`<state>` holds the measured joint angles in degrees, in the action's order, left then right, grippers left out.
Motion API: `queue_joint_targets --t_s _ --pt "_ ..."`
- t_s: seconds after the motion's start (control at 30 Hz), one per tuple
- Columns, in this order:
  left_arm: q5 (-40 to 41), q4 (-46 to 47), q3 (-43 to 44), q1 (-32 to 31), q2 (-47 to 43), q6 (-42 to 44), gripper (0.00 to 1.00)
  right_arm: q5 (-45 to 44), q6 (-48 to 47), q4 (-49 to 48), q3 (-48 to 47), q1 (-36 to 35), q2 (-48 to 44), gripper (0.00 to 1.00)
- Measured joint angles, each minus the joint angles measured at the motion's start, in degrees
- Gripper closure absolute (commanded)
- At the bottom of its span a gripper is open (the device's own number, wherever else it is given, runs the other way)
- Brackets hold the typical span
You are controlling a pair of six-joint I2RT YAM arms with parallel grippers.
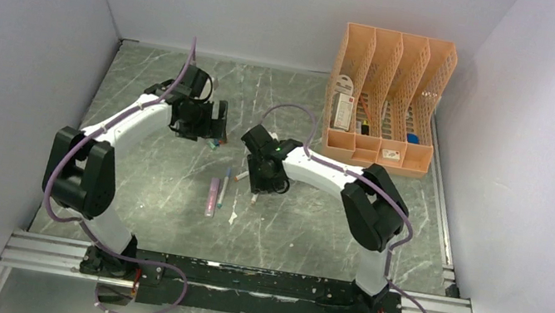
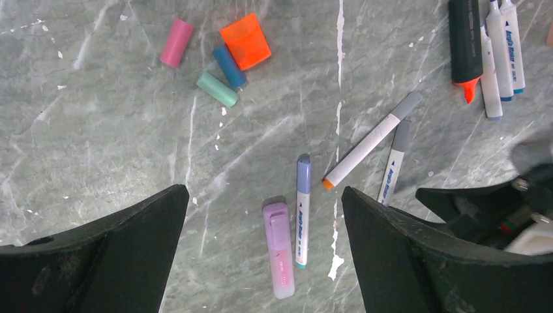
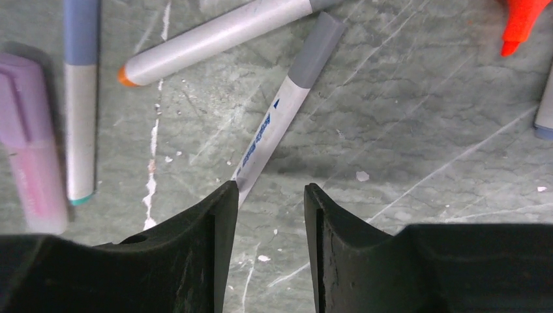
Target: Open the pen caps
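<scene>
Four loose pen caps lie together on the table: pink (image 2: 177, 42), orange (image 2: 246, 41), blue (image 2: 229, 66) and teal (image 2: 218, 89). Below my wide-open left gripper (image 2: 264, 195) lie a purple highlighter (image 2: 278, 250) and a white pen with a violet cap (image 2: 302, 210). Further right are a capped pen with an orange end and a grey-capped pen (image 3: 280, 120). My right gripper (image 3: 270, 189) hovers low over that grey-capped pen's lower end. Its jaws stand partly apart with only table between them, and the pen's end disappears behind the left finger (image 3: 222, 208).
An uncapped black marker with an orange tip (image 2: 465, 45) and three white pens (image 2: 502, 52) lie at the far right of the left wrist view. An orange file organiser (image 1: 384, 98) stands at the back right. White walls close in the table on three sides.
</scene>
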<state>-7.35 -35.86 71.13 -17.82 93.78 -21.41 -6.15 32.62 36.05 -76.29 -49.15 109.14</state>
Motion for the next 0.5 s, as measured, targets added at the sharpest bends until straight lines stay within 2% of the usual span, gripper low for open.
queue_joint_targets --t_s 0.17,0.27,0.43,0.5 --pt "-0.5 0.4 -1.1 0.0 -1.1 0.0 0.0 -1.0 0.6 0.4 -1.5 -1.0 2.9 0.59" --pt "-0.9 0.5 -1.7 0.0 -1.9 0.0 0.0 -1.5 0.6 0.6 -2.0 -1.6 4.1 0.63" --pt "-2.0 0.9 -3.0 0.0 -3.0 0.0 0.0 -2.1 0.5 0.7 -2.4 -1.8 4.8 0.85" --pt "-2.4 0.9 -3.3 0.0 -3.0 0.0 0.0 -2.1 0.6 0.6 -2.1 -1.8 4.7 0.91"
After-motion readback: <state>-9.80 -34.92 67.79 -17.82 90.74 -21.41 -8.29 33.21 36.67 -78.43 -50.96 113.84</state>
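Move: The grey-capped pen I'm about to grip lies under my right fingers, slanting away to the right. Its middle is some 3 cm ahead of my right hand and 2 cm below. The orange-ended pen is about 7 cm ahead and 3 cm left, the blue-capped pen 3 cm ahead and 8 cm left, and the pink highlighter 1 cm ahead and 11 cm left. From my empty left hand, the grey-capped pen is about 14 cm right, 6 cm back and 10 cm down. I sink my right hand about 2 cm onto the near, uncapped end of the grey-capped pen, easing slightly left. Then, staying put, I close my half-open fingers and pinch the barrel between both tips close above the table. My left hand, wide open and empty, drifts back about 1.5 cm. ##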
